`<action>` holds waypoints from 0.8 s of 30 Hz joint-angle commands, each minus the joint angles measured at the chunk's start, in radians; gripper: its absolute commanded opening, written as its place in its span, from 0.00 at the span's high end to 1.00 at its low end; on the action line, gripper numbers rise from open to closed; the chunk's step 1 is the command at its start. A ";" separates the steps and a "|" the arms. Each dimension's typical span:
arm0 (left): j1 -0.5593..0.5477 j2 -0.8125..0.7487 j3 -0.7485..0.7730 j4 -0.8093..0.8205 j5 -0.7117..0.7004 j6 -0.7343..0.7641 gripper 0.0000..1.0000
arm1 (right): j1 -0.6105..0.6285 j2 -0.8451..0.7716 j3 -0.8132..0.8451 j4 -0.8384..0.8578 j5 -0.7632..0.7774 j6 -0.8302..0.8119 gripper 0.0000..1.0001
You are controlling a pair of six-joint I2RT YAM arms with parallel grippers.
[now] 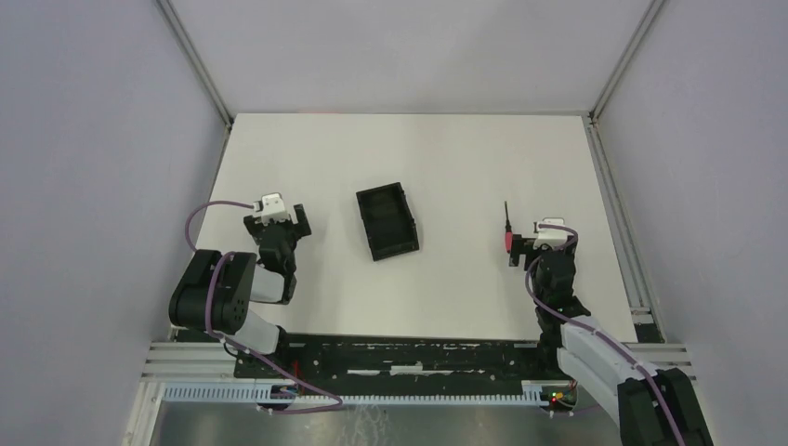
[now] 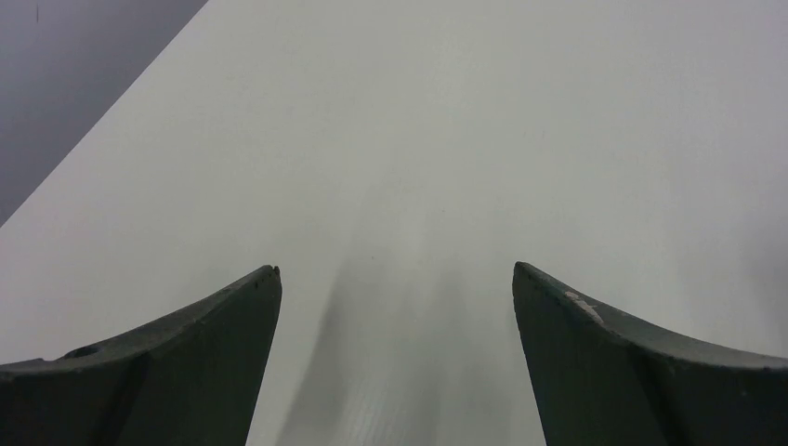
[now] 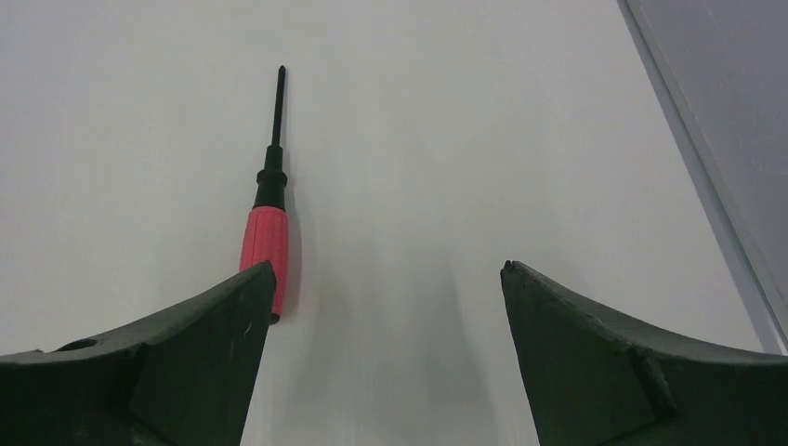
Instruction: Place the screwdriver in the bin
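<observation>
The screwdriver (image 1: 507,232) lies on the white table, right of centre, its thin black shaft pointing away from the arms. In the right wrist view the screwdriver (image 3: 268,237) has its red handle beside the tip of my left finger. My right gripper (image 3: 388,269) is open and holds nothing; in the top view the right gripper (image 1: 525,249) sits just right of the handle. The black bin (image 1: 387,220) rests near the table's middle, empty and slightly turned. My left gripper (image 1: 276,226) is open over bare table, left of the bin; in the left wrist view the left gripper (image 2: 397,269) shows only table between its fingers.
An aluminium frame rail (image 1: 617,214) runs along the table's right edge, close to the right arm. Grey walls enclose the table on the left, the right and the back. The arm bases stand on a black rail (image 1: 418,358) at the near edge.
</observation>
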 commanded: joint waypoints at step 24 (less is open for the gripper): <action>0.003 0.008 0.019 0.058 -0.007 -0.039 0.00 | -0.030 0.790 1.118 -1.048 -0.177 0.016 0.07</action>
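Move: The screwdriver lies on the table about 8 cm ahead of the right hand, 8 cm to its left and some 7 cm below, its shaft pointing away from the robot. The black bin sits roughly 9 cm ahead and 38 cm to the left of that hand, also some 7 cm lower. From the left hand, the screwdriver is about level in reach, some 58 cm to the right and 8 cm below. Open right hand arcs up some 18 cm and forward over the screwdriver, then sinks 10, tipping down. ##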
